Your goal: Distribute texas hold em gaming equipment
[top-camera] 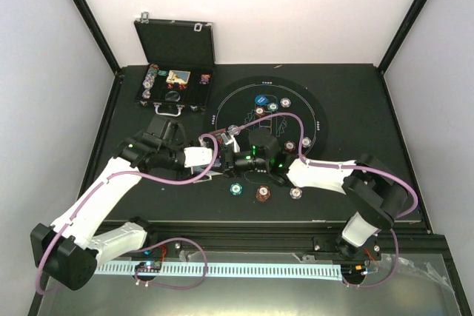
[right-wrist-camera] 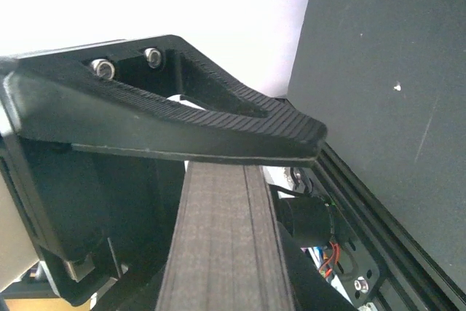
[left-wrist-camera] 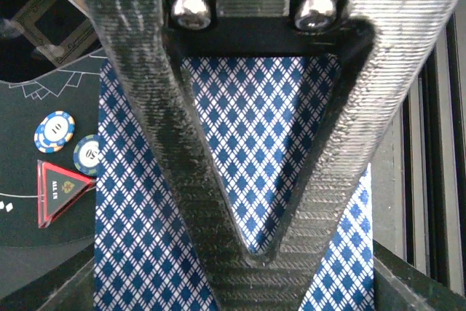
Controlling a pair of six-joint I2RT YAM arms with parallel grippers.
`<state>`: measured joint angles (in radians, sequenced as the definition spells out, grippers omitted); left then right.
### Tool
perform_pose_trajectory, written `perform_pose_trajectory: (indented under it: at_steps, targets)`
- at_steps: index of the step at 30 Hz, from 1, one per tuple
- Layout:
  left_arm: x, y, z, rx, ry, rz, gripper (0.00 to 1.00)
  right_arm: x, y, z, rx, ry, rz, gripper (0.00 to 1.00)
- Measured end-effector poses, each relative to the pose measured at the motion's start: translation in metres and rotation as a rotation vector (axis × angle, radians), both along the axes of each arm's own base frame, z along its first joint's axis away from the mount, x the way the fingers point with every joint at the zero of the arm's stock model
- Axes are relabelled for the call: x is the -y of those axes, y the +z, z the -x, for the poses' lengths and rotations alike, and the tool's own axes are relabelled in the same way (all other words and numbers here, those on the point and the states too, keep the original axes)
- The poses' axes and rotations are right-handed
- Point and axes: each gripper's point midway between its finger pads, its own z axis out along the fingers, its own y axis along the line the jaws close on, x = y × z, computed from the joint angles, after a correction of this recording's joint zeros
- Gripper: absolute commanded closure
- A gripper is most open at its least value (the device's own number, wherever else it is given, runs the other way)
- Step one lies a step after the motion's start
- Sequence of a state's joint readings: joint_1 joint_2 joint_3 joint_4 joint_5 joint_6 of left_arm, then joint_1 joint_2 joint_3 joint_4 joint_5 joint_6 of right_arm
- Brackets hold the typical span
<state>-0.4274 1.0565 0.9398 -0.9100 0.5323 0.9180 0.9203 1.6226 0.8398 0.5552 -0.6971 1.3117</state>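
A blue-backed playing card (left-wrist-camera: 138,238) fills the left wrist view; my left gripper (left-wrist-camera: 255,267) is shut on it, my right gripper's finger (left-wrist-camera: 182,202) over the card's back. My right gripper (right-wrist-camera: 291,152) is shut on the deck of cards (right-wrist-camera: 226,245), whose stacked edge shows under my left gripper's finger (right-wrist-camera: 218,118). Both grippers meet above the mat's near edge, left gripper (top-camera: 224,158) facing right gripper (top-camera: 248,160). Teal (top-camera: 236,189), red-brown (top-camera: 264,193) and white (top-camera: 296,194) chips lie in front. A blue chip (left-wrist-camera: 54,131), a teal chip (left-wrist-camera: 87,153) and the red triangle marker (left-wrist-camera: 62,191) lie beside the card.
The round black mat (top-camera: 296,86) holds a blue disc (top-camera: 261,99) and a few chips (top-camera: 286,102). The open black case (top-camera: 174,83) with chips stands at the back left. A black rail (right-wrist-camera: 378,231) runs along the table's near edge.
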Motion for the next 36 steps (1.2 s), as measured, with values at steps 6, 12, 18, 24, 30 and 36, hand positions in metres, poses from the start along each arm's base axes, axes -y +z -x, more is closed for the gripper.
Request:
perform_pose_trajectory:
  at_steps: [6,12,18,24,30,36]
  targets:
    - [0.0,0.001,0.0,0.005,0.002,0.002,0.56,0.0,0.0,0.0,-0.002,0.0,-0.001,0.89]
    - [0.0,0.001,0.0,0.003,0.004,0.003,0.78,0.001,-0.001,0.0,-0.003,-0.001,0.002,0.63]
    - [-0.001,0.001,-0.001,0.007,0.009,-0.003,0.91,0.012,-0.013,-0.01,0.016,-0.019,0.061,0.42]
    - [-0.002,0.001,0.0,0.006,0.011,-0.007,0.94,0.022,-0.014,-0.014,0.06,-0.016,0.118,0.36]
    - [-0.002,0.0,0.0,0.005,0.011,-0.007,0.95,0.016,-0.01,-0.016,0.074,0.011,0.122,0.34]
    - [-0.004,-0.005,0.003,-0.025,0.013,-0.024,0.97,0.01,-0.023,-0.015,0.048,0.048,0.134,0.34]
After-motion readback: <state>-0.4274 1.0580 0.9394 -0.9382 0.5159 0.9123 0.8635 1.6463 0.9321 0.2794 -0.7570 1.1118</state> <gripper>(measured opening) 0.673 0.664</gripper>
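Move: The blue-backed card deck is already in both grippers. Its middle lies about 2 cm to the right of the left hand's point and 1 cm left of the right hand's, level in height with both. On the table, roughly 15 cm below the right hand, the red-edged triangle stands about 8 cm straight ahead, the white card pile some 4 cm back and 5 cm left, and the teal chip stack about 10 cm back and 7 cm right. The left hand stays almost still, keeping its grip on the deck's long edges, while the right hand, after a short hold, opens from nearly shut to about two-thirds and frees the deck's two faces. As it opens, the right hand shifts about 2 cm to the right, with some forward and down, and tips its fingers down by 5 to 10 degrees; then it eases about 1 cm back left and sinks a little more, its open fingers still straddling the deck. ##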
